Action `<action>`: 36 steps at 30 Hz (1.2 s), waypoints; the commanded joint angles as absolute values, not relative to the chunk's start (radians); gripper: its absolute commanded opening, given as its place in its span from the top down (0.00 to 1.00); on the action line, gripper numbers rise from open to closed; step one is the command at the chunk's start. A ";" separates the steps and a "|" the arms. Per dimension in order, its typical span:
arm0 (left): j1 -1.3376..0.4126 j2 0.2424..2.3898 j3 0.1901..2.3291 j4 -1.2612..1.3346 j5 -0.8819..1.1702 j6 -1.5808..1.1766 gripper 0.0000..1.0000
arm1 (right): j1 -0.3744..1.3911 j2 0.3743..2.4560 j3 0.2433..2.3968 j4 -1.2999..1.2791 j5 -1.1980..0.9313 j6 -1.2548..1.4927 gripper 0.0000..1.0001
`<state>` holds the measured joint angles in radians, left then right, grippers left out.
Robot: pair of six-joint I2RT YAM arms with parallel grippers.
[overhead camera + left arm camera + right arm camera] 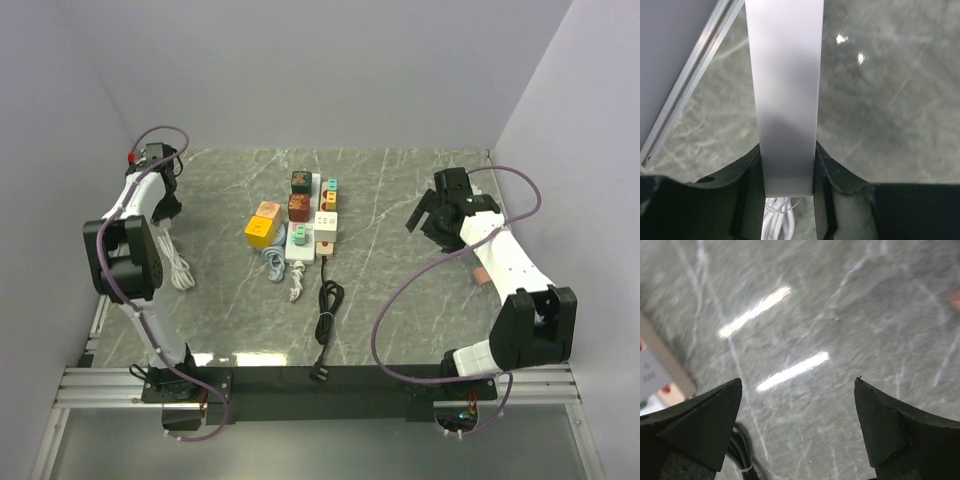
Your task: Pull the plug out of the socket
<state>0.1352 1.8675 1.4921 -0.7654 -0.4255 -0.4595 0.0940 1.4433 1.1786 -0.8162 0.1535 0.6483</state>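
Note:
The white socket strip lies mid-table with several coloured cube plugs in it, among them a yellow plug and a dark red plug. My right gripper hangs to the right of the strip. Its jaws are open over bare marble and hold nothing. The strip's edge shows at the left of the right wrist view. My left gripper is at the far left, away from the strip. It is shut on a flat white piece that I cannot identify.
A black cable runs from the strip to a loose black plug at the front edge, and shows by my right fingers. A white cord coil lies under the left arm. A pink block sits right.

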 commanded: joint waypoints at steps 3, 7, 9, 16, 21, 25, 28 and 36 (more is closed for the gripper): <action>0.137 1.985 1.597 -0.756 -0.469 -0.437 1.00 | 0.163 1.373 1.144 -0.738 0.037 0.585 0.00; 0.144 2.016 1.563 -0.732 -0.485 -0.462 0.97 | 0.201 1.359 1.132 -0.684 0.003 0.546 0.00; 0.147 2.022 1.565 -0.730 -0.466 -0.466 0.79 | 0.204 1.356 1.129 -0.664 -0.037 0.525 0.00; 0.149 1.997 1.578 -0.742 -0.472 -0.511 0.32 | 0.230 1.411 1.209 -0.672 -0.090 0.485 0.00; 0.146 1.906 1.568 -0.755 -0.440 -0.528 0.01 | 0.277 1.462 1.264 -0.672 -0.100 0.462 0.00; 0.126 1.772 1.536 -0.767 -0.349 -0.529 0.01 | 0.343 1.552 1.379 -0.695 -0.124 0.413 0.00; 0.080 1.636 1.483 -0.762 -0.256 -0.528 0.01 | 0.411 1.641 1.471 -0.712 -0.095 0.396 0.00; -0.106 1.257 1.224 -0.669 0.095 -0.624 0.01 | 0.511 1.920 1.744 -0.765 -0.002 0.437 0.00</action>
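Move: The right hand hangs empty and open. The white cube it heads for is roughly 25 cm to its left, 7 cm ahead and 10 cm below; the yellow plug sits about 8 cm beyond that cube, and the green plug about 8 cm to the cube's left. The left hand still holds the white strip, whose resting spot is about 2 cm ahead and 8 cm below; the white cord lies about 11 cm back and 4 cm right, the yellow cube some 26 cm right and 3 cm back. The left hand lowers the white strip about 5 cm to the table beside the left rail, opens wide to let go, then rises about 17 cm while swinging some 13 cm right, towards the yellow cube, its fingers tilting that way. Meanwhile the right hand, kept wide open, travels about 20 cm left and some 6 cm forward above the table towards the white cube and its beige strip, rising slightly before starting to sink and turning about 40 degrees counter-clockwise, still touching nothing. ##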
